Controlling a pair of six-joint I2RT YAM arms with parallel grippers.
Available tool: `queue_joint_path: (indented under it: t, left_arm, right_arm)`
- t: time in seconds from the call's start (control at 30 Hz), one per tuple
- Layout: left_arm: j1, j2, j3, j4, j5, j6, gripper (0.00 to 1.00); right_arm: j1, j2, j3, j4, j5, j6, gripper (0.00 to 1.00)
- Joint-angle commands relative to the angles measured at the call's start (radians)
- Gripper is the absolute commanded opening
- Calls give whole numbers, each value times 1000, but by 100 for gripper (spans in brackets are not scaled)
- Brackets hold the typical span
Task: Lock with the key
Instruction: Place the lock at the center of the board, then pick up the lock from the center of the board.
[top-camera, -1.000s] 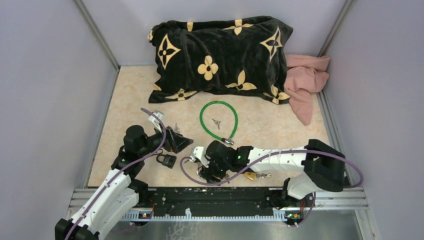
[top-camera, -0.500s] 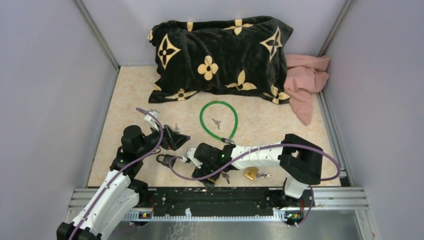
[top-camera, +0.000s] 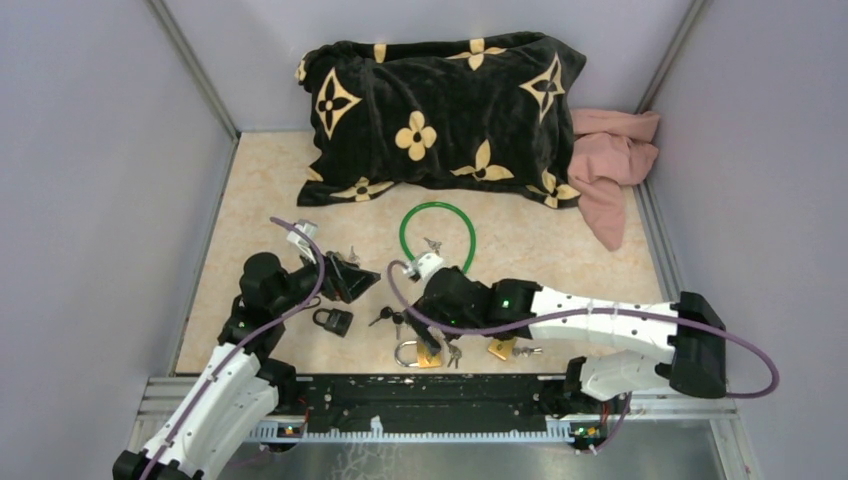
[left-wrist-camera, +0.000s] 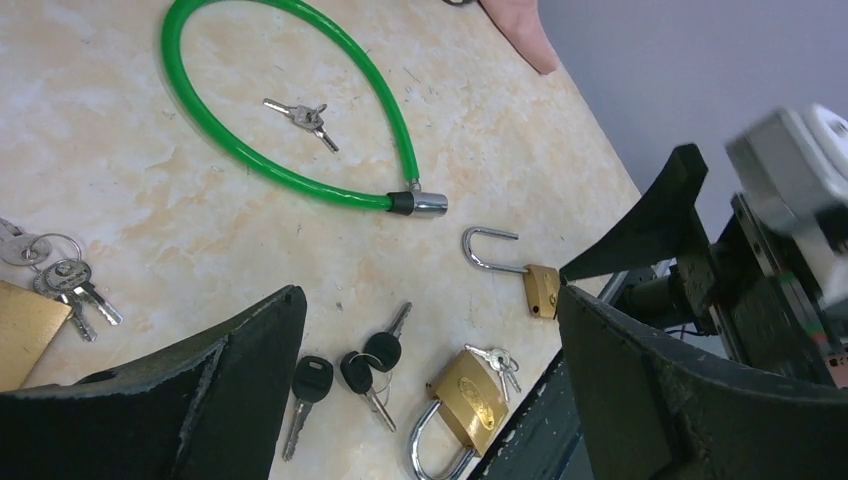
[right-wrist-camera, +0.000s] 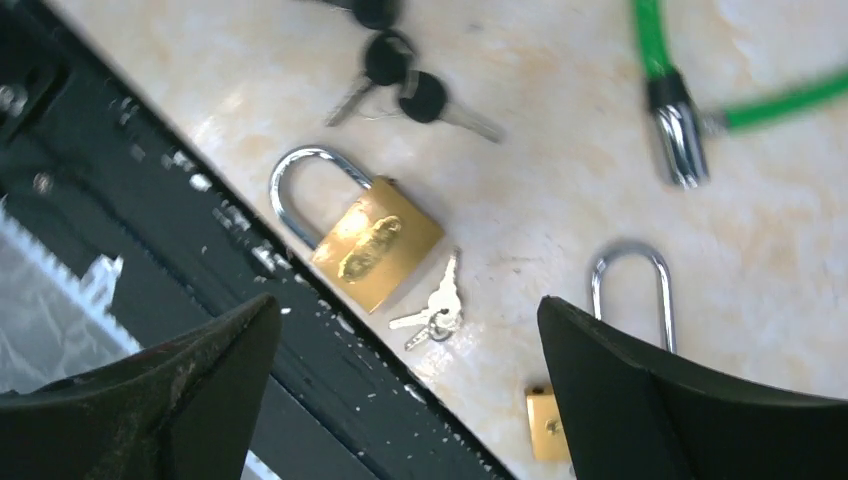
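A big brass padlock (top-camera: 420, 352) with its shackle shut lies near the front edge; it also shows in the left wrist view (left-wrist-camera: 468, 393) and the right wrist view (right-wrist-camera: 375, 240). A small silver key bunch (right-wrist-camera: 435, 306) lies right beside it. Black-headed keys (top-camera: 390, 318) lie just behind it. A small brass padlock (left-wrist-camera: 530, 282) with its shackle open lies to the right. A black padlock (top-camera: 333, 320) sits by the left arm. My right gripper (right-wrist-camera: 408, 310) is open and empty above the big padlock. My left gripper (left-wrist-camera: 428, 300) is open and empty.
A green cable lock (top-camera: 437, 238) lies mid-table with a key bunch (top-camera: 432, 243) inside its loop. More keys (left-wrist-camera: 60, 282) lie by the left gripper. A black patterned pillow (top-camera: 440, 105) and a pink cloth (top-camera: 610, 165) fill the back. The black front rail (top-camera: 430, 395) runs just below the padlocks.
My right gripper has drawn back from the front edge toward the table's middle, its elbow swinging right. The big brass padlock and black keys now show uncovered. The left arm has barely moved.
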Motion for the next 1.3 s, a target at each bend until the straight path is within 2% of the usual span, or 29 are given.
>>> queue_joint_path:
  t: [0.0,0.07,0.17,0.27,0.37,0.53,0.7,0.87,1.03,1.13,1.27]
  left_arm:
    - [8,-29,-5,37,23,-6,99]
    - [8,-36,-10,47,29,-12,99]
    - [8,-41,-19,68,43,-22,99]
    - [7,-41,-26,83,55,-32,99]
    - [6,-40,-28,89,63,-35,99]
    - [6,-21,-31,99,85,-44,99]
    - [6,-6,-39,119,109,-64,99]
    - [6,-2,-38,116,120,-65,99]
    - [6,1,-39,123,120,-66,99]
    - [6,1,-37,122,125,-62,99]
    - [6,3,-34,125,128,-57,99]
  right_arm:
    - [-75,-94,4,-298,212,539,98]
    - [-119,-144,-48,-446,218,765,97]
    - [-139,-236,-140,-509,230,977,87]
    - [-140,-291,-219,-480,245,1108,76]
    - [-180,-254,-256,-490,244,1154,76]
    - [-235,-153,-270,-451,207,1129,77]
    - [-293,-81,-319,-277,129,1078,73]
    - [-294,28,-292,-286,124,1045,70]
    - [-293,98,-298,-208,76,982,60]
    - [-294,142,-233,-218,128,861,58]
    - [-310,204,-135,-187,172,548,58]
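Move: The open brass lock I go for next has its body about 17 cm to the right of my right hand, only a centimetre back, and some 12 cm below. The brass lock I have already let go of lies about 3 cm to my right hand's left and 4 cm back, the black keys some 10 cm left and 6 cm ahead, equally low. From my left hand, the lock I go for is roughly 36 cm right, 12 cm back and 18 cm down. I swing my empty right hand some 16 cm to the right, away from the lock already placed, turning it clockwise about 70 degrees and partly narrowing the fingers, then sink about 11 cm over the last open brass lock. My fingers close across its body from the shackle end to the key end, and the grip effort rises; then I draw the lock about 2 cm left and slightly forward, turning back a little counter-clockwise. ##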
